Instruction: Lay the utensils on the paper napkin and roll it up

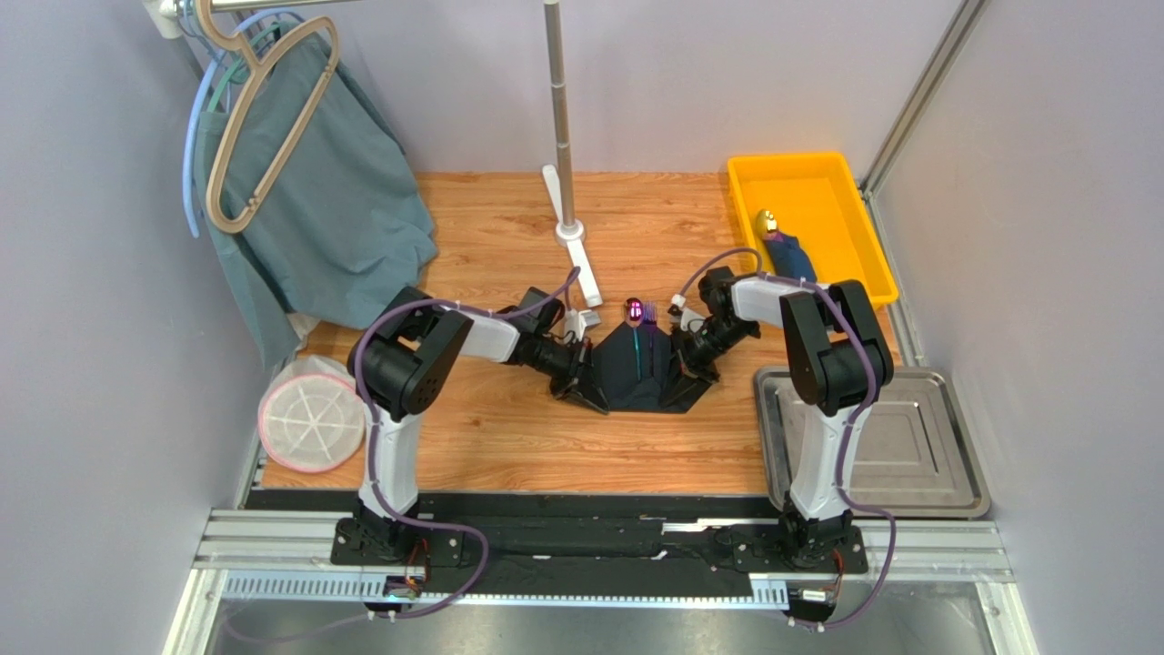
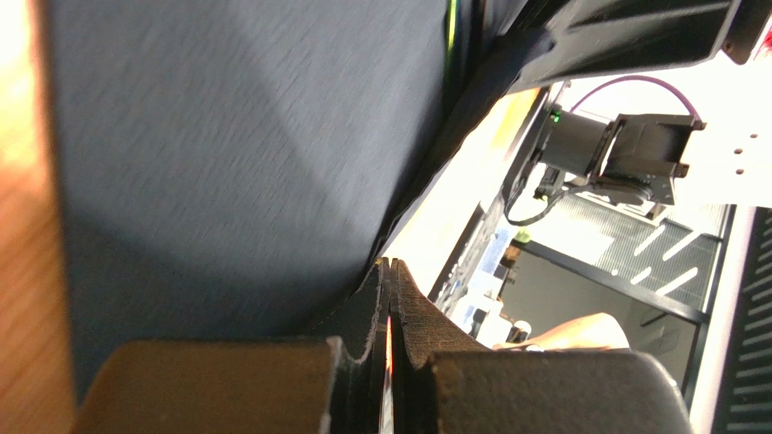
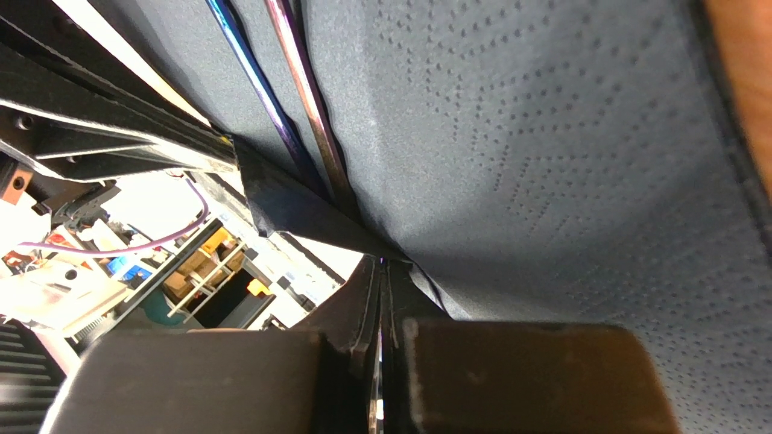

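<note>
The black paper napkin (image 1: 642,371) lies on the wooden table between both arms, its side edges lifted. Utensils with iridescent purple heads (image 1: 635,311) rest along its middle, and their thin handles (image 3: 303,99) run over the dotted napkin (image 3: 544,181) in the right wrist view. My left gripper (image 1: 585,380) is at the napkin's left edge, jaws shut with the sheet's edge (image 2: 399,226) pinched at the tips (image 2: 390,264). At the right edge, my right gripper (image 1: 691,358) is shut with a fold of napkin caught at its tips (image 3: 381,264).
A yellow bin (image 1: 817,184) at the back right holds a dark blue bundle with a gold tip (image 1: 782,243). A steel tray (image 1: 943,450) lies right of the right arm. A teal cloth on a hanger (image 1: 321,191), a white round lid (image 1: 312,414) and a white stand (image 1: 567,205) are nearby.
</note>
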Controlling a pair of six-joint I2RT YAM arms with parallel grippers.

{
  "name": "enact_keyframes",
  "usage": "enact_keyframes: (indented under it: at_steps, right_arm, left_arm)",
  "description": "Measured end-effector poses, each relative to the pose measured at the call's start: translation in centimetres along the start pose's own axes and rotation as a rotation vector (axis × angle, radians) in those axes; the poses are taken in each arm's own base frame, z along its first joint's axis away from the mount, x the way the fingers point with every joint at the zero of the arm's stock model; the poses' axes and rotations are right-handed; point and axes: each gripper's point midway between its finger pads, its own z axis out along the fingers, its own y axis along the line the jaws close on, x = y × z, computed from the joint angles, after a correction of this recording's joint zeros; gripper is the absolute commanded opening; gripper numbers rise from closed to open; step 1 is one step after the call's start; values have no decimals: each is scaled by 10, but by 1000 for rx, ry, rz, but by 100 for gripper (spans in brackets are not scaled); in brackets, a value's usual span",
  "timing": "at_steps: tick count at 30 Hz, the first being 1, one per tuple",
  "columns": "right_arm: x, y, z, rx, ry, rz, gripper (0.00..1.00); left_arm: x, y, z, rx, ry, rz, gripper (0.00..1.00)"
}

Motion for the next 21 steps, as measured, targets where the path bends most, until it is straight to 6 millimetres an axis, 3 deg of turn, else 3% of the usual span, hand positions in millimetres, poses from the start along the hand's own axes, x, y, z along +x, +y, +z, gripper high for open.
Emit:
enact_keyframes:
  at_steps: [7,12,16,18,21]
  right_arm:
    - [0,0,0,0,0,-1,0]
    - [0,0,-1,2,1,-2,0]
    - [0,-1,-2,11,1,-2,0]
    - [0,-1,-2,12,1,-2,0]
    - [0,-2,-3,16,1,-1,0]
  left_arm:
    - [2,3,-9,-6,-7,4,4]
    - [-2,-26,-13,14,-31,107,4]
    - [-19,-61,-4,61,-70,214,2]
    - [-26,-67,2,71,-79,217,2]
    - [-37,-58,14,69,-90,177,2]
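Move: The napkin's folded near edge, where it covers the utensil handles, lies about 6 cm to the left gripper's right, level fore and aft and some 1 cm lower. The spoon's middle is about 5 cm right and 7 cm ahead of that gripper, the fork's 7 cm right and 7 cm ahead, and the right gripper roughly 11 cm right and 1 cm ahead. From the right gripper, the edge over the handles lies about 5 cm left and 1 cm lower. Finish the left gripper's leftward stroke along the napkin's fold with about 1 cm more, fingers shut. Then lift off by nearly 6 cm while swinging back right about as far, towards the utensil handles, edging forward some 2 cm and starting down at the end. Keep the right gripper in place, shut on the fold to hold it. ##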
